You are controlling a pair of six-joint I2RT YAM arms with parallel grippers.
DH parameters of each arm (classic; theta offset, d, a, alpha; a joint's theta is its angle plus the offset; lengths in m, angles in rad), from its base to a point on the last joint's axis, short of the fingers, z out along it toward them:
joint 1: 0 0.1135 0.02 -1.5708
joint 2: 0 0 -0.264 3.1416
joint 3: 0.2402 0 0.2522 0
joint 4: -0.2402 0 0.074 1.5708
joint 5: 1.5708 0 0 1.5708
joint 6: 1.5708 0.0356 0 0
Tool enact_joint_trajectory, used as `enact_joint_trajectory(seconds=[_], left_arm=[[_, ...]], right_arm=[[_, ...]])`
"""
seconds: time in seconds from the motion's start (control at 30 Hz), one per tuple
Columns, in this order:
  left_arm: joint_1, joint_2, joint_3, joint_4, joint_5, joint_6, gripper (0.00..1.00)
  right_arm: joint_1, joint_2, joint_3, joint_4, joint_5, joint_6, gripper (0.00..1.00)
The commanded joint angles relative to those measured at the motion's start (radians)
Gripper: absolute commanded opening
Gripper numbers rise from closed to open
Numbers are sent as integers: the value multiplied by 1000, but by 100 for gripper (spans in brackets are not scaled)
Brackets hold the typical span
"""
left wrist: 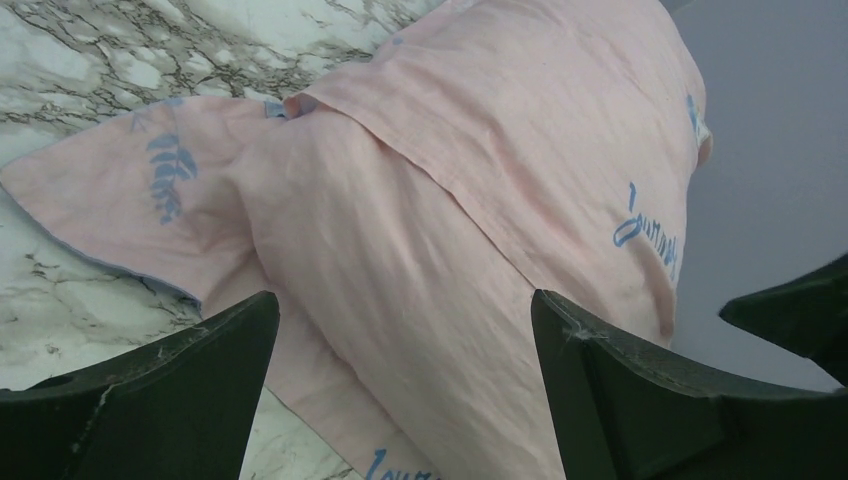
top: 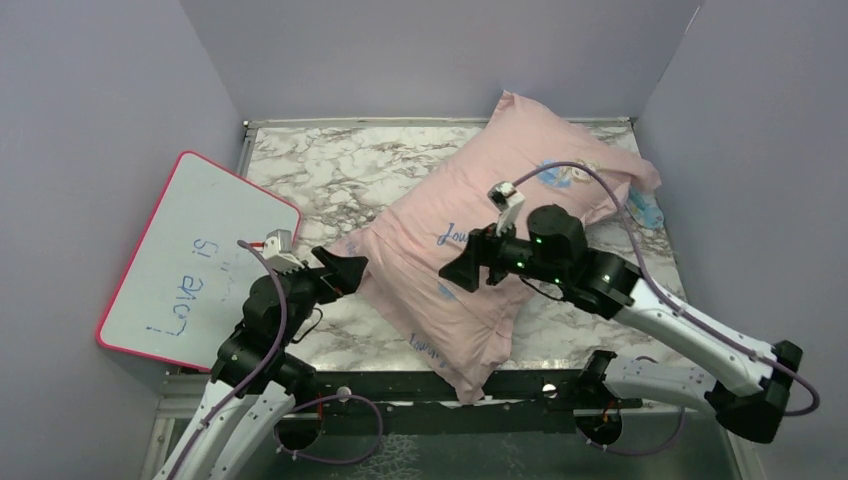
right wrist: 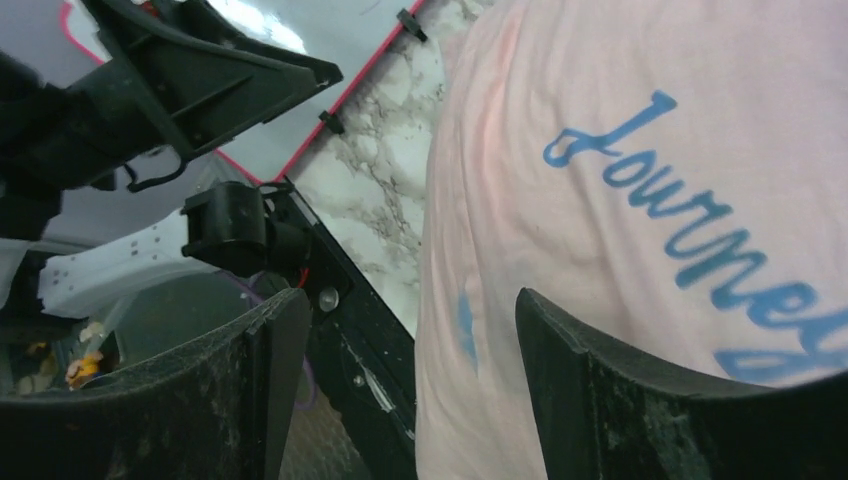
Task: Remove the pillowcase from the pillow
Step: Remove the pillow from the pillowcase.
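Note:
The pale pink pillowcase (top: 470, 240) with blue script lies diagonally on the marble table, from the far right corner to the front edge. It bulges with the pillow, which is hidden inside it. A bit of blue print shows at its far right end (top: 645, 208). My left gripper (top: 345, 270) is open at the case's left edge, with pink fabric (left wrist: 450, 200) between and beyond its fingers (left wrist: 200, 390) and nothing held. My right gripper (top: 462, 268) hovers open over the middle of the case (right wrist: 620, 150), its jaws apart and empty.
A pink-edged whiteboard (top: 190, 260) with blue writing leans at the left, off the table edge. The marble table (top: 320, 170) shows bare at the back left. Lilac walls close in on three sides. A loose flap of the case (left wrist: 120, 190) lies flat on the marble.

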Motion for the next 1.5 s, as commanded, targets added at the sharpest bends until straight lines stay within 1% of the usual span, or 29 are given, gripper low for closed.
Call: enact_joint_trajectory(seconds=[0.0, 0.13, 0.23, 0.33, 0.4, 0.43, 0.5, 0.63, 0.7, 0.73, 0.77, 0.8, 0.83, 0.87, 0.93, 1.03, 1.07, 1.13, 1.2, 1.3, 1.4, 1.47], left_arm=[[-5, -52, 0, -39, 6, -39, 99], [-5, -21, 42, -76, 8, 16, 99], [-5, 17, 65, -106, 5, 27, 99], [-5, 46, 68, -115, 8, 11, 99], [-5, 53, 62, -118, 12, -4, 99], [-5, 56, 57, -118, 19, -9, 99], [-5, 63, 51, -115, 44, -5, 99], [-5, 93, 40, -93, 105, 7, 99], [-5, 108, 43, -86, 135, 10, 99], [-5, 113, 43, -81, 144, 13, 99], [-5, 116, 44, -77, 149, 15, 99], [-4, 117, 45, -75, 152, 15, 99], [-5, 116, 45, -72, 151, 16, 99], [-5, 116, 44, -68, 151, 17, 99], [-5, 114, 43, -64, 152, 17, 99], [-5, 115, 42, -58, 173, 24, 99], [-5, 118, 42, -53, 185, 29, 99], [-5, 127, 43, -49, 201, 36, 99], [-5, 137, 43, -46, 216, 39, 99], [-5, 162, 42, -24, 249, 44, 97], [-5, 205, 49, 10, 295, 47, 95], [-5, 242, 66, 37, 322, 51, 94]], right_arm=[[35, 189, 117, -134, -64, -81, 75], [127, 314, 204, -273, 204, -121, 70], [147, 371, 255, -336, 295, -150, 63], [151, 409, 280, -377, 376, -154, 51], [152, 424, 292, -395, 422, -152, 39], [152, 429, 297, -401, 440, -151, 34], [152, 429, 302, -403, 474, -149, 31], [152, 404, 296, -372, 490, -154, 29], [152, 384, 287, -340, 465, -170, 30], [152, 375, 283, -324, 431, -184, 35], [152, 368, 280, -307, 395, -192, 44], [152, 363, 275, -289, 351, -199, 51], [152, 361, 273, -275, 305, -205, 53], [152, 363, 273, -264, 272, -206, 54], [152, 381, 276, -263, 258, -202, 55], [152, 441, 308, -317, 327, -207, 55], [152, 463, 320, -337, 343, -209, 53], [152, 501, 340, -369, 360, -212, 47], [152, 508, 347, -376, 390, -215, 34], [152, 477, 352, -360, 500, -211, 16], [152, 418, 357, -336, 614, -215, 6], [152, 369, 346, -294, 674, -223, 5]])
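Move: The seam fold across the pink pillowcase, beside its blue patch, lies about 5 cm ahead of the open right hand, 2 cm left and 9 cm below. The Journey lettering is some 13 cm ahead and 9 below; the near corner is 14 cm back, 24 below. From the left hand, the fold is roughly 20 cm right, level ahead and 2 cm below, and the leaf-print flap about 13 cm ahead, 16 below. To the pillowcase's seam fold the right hand drops about 8 cm, swinging left at first, then edges forward, tipping its fingers some 35 degrees steeper. It half closes, rises slightly and reopens partway, then dips again and shuts, pinching the cloth and starting up. The left hand, still wide open, sinks and shifts right towards the fold, turning clockwise. ##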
